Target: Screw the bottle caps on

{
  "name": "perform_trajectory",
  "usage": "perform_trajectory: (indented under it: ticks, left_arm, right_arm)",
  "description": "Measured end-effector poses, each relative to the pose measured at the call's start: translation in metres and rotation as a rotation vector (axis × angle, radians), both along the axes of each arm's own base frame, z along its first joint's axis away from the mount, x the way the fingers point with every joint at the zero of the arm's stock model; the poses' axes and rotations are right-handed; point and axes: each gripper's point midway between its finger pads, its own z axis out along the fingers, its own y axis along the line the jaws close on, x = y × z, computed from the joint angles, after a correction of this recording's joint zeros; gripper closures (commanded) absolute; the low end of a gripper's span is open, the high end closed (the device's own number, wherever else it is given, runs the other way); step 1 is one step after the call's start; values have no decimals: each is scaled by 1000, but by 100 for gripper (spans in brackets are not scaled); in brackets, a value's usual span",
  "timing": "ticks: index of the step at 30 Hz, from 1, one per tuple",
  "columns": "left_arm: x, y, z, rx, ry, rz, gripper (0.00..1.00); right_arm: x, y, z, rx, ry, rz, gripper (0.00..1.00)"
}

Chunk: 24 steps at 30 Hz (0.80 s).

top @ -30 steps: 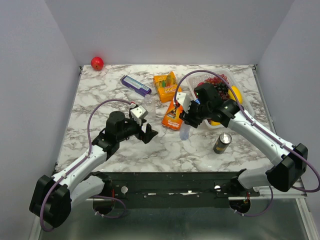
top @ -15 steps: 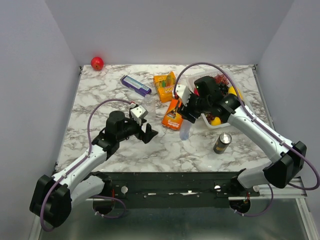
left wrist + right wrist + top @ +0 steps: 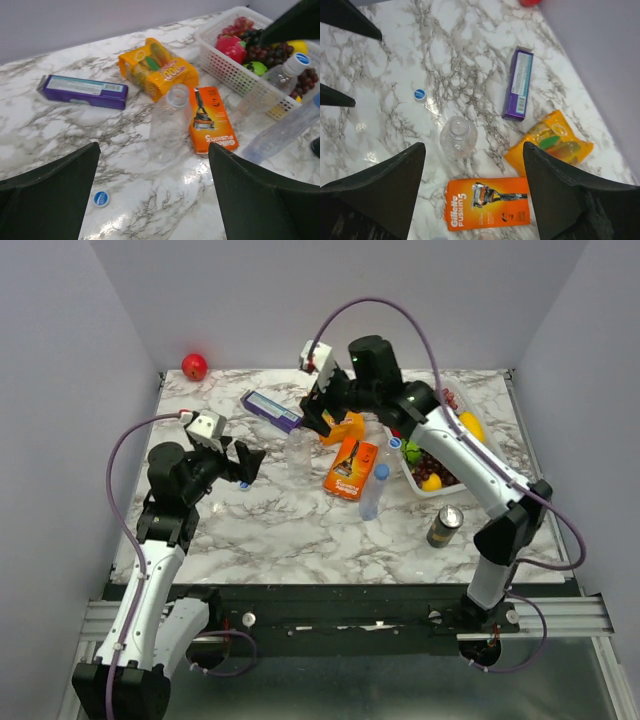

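An uncapped clear bottle (image 3: 298,455) stands mid-table; it also shows in the left wrist view (image 3: 169,125) and the right wrist view (image 3: 458,136). A loose blue cap (image 3: 101,198) lies on the marble to its left, also seen from the right wrist (image 3: 420,94) and from the top (image 3: 243,486). A bottle with a blue cap (image 3: 375,490) stands right of the razor box. Another capped bottle (image 3: 280,80) stands beside the basket. My left gripper (image 3: 240,462) (image 3: 155,200) is open and empty, near the loose cap. My right gripper (image 3: 322,412) (image 3: 475,200) is open and empty, above and behind the uncapped bottle.
An orange razor box (image 3: 350,468), an orange pouch (image 3: 157,67) and a purple box (image 3: 270,410) lie behind and beside the bottles. A white basket of fruit (image 3: 412,478) sits at the right. A dark can (image 3: 444,526) stands near the front right, a red ball (image 3: 194,366) at the back left.
My right gripper has swung from above the capped bottle to the back and left, over the orange pouch. My left arm has drawn back to the left and risen.
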Motion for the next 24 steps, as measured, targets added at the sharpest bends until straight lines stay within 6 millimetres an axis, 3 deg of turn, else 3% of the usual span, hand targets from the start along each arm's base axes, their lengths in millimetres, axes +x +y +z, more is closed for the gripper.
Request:
perform_trajectory:
  ticks: [4,9,14,18,19,24]
  left_arm:
    - [4,35,-1,-27,36,140,1]
    - [1,60,-2,-56,62,244,1]
    - [-2,65,-2,-66,72,265,1]
    - [-2,64,-5,-70,86,257,1]
    - [-2,62,-6,-71,91,246,1]
    - [-2,49,-18,-66,112,154,1]
  right_arm:
    - [9,36,-57,-54,92,26,11]
    - [17,54,-111,-117,170,22,11]
    - [22,57,-120,-122,171,15,26]
    - [28,61,-119,-112,156,14,48]
    - [29,62,-121,-112,156,15,55]
    - [34,68,-130,-110,156,22,73]
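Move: The open, uncapped clear bottle stands about 7 cm to the right hand's left and 3 cm ahead, its middle some 21 cm below. Around it, down on the table, lie the orange razor pack about 14 cm to the bottle's right and 3 cm farther out, the loose blue cap some 15 cm to the bottle's left, and the yellow snack bag well beyond the razor pack. From the left hand the bottle is about 13 cm ahead, 11 cm right and 14 cm below. The clear bottle's neck is pinched by the right fingers: that hand drops about 13 cm, drifting 7 cm left and a little forward while tipping some 10 degrees, then closes from wide open around the neck just below the mouth, still edging left. The empty left hand, open, swings about 6 cm left, turning counter-clockwise, then starts back and down. ##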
